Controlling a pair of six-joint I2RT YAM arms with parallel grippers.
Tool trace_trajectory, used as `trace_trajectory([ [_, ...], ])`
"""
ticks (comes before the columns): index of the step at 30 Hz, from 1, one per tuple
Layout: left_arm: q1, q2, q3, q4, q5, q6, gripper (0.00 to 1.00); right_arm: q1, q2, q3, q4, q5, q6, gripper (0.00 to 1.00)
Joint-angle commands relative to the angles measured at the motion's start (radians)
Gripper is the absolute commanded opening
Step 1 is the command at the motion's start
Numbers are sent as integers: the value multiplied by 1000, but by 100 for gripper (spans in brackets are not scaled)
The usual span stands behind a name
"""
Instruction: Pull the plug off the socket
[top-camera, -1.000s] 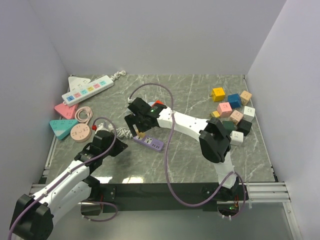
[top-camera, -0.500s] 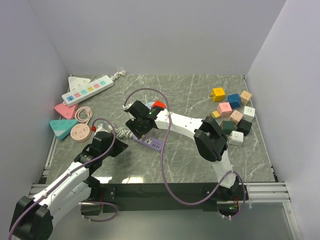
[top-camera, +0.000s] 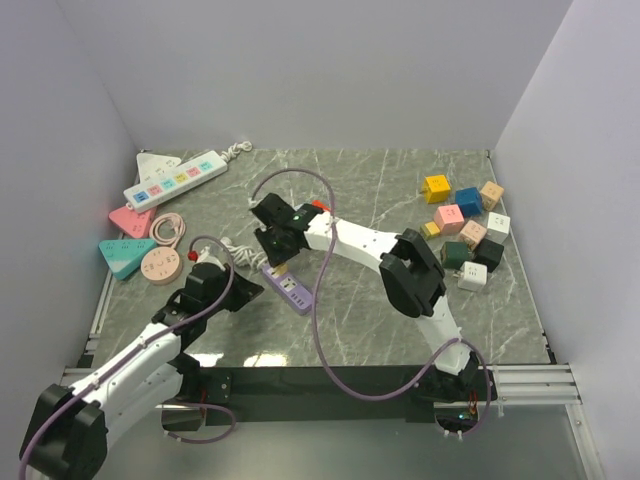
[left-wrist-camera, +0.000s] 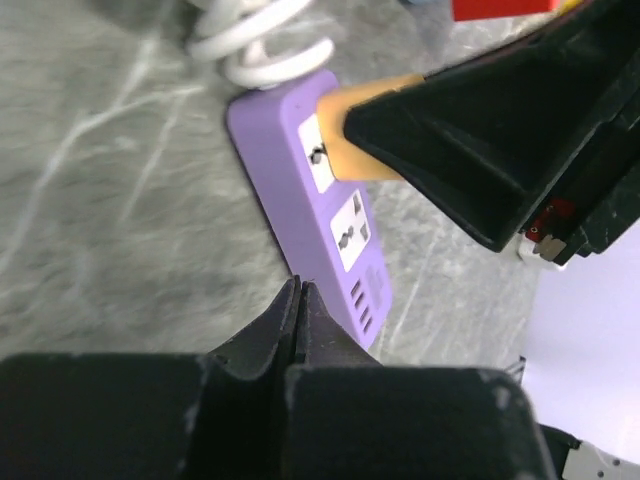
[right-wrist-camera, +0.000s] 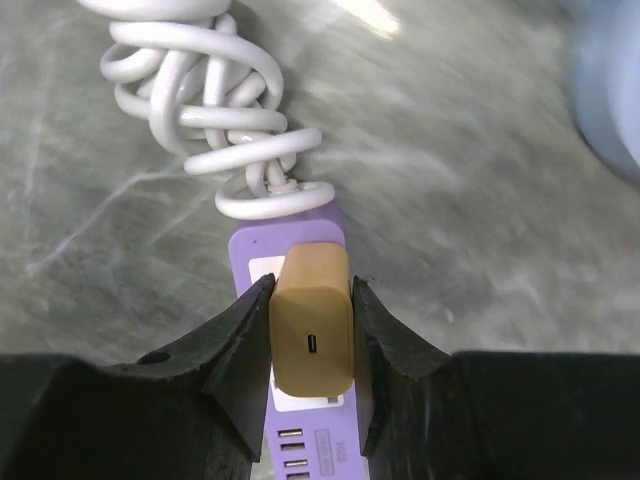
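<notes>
The lilac-purple socket strip (top-camera: 291, 291) lies on the marble table, left of centre, with its white braided cord (top-camera: 232, 252) coiled at its far end. A tan plug (right-wrist-camera: 312, 335) stands in its outlet. My right gripper (right-wrist-camera: 312, 287) is shut on the plug, one finger on each side; in the top view it (top-camera: 277, 262) sits over the strip's far end. My left gripper (left-wrist-camera: 298, 292) is shut and empty, its tips at the strip's (left-wrist-camera: 290, 190) long edge. The plug (left-wrist-camera: 358, 140) also shows in the left wrist view, held by the right fingers (left-wrist-camera: 480, 130).
A long white strip with coloured buttons (top-camera: 175, 178) lies at the back left. Pink (top-camera: 130, 220) and teal (top-camera: 125, 255) triangular strips and a round pink one (top-camera: 160, 266) lie by the left wall. Coloured cubes (top-camera: 465, 225) cluster at the right. A red block (top-camera: 319, 207) sits behind the right wrist.
My right gripper has moved slightly left with the plug, and the purple strip has swung with it to a steeper angle. My left gripper has closed in on the strip's side.
</notes>
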Motion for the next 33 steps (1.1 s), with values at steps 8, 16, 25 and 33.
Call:
trace_trajectory([
  [8, 1, 270, 37, 355, 168, 53, 1, -37, -206, -197, -128, 228, 606, 0],
  [16, -67, 392, 72, 583, 279, 59, 1, -28, -206, -204, -160, 276, 676, 0],
  [25, -118, 554, 71, 587, 258, 97, 1, -28, -189, -152, -159, 248, 671, 0],
  [33, -118, 727, 3, 661, 193, 94, 1, -28, -226, -86, -177, 195, 611, 0],
])
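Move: The shut left fingers hover with the purple power strip's middle about 6 cm to their right, level with them and some 4 cm below; the orange plug is roughly 5 cm ahead and 5 cm to their right. The right fingers already grip that plug, with the strip's middle some 5 cm back, 2 cm to the right and 3 cm below. From the right hand, the white cord lies about 10 cm left and 4 cm ahead, and the red plug 14 cm ahead and 10 cm right. Keeping its grip on the orange plug, the right hand drags plug and strip together some 6.5 cm to its right while turning them about 40 degrees clockwise, then stays put and at the last eases up about 1 cm to draw the plug. The left hand, fingers still shut, sweeps about 9 cm right towards the strip, turning clockwise, dips and rises on the way, then drops roughly 4 cm until its fingertips rest on the strip beside the plug, by the next socket, to hold it down. ##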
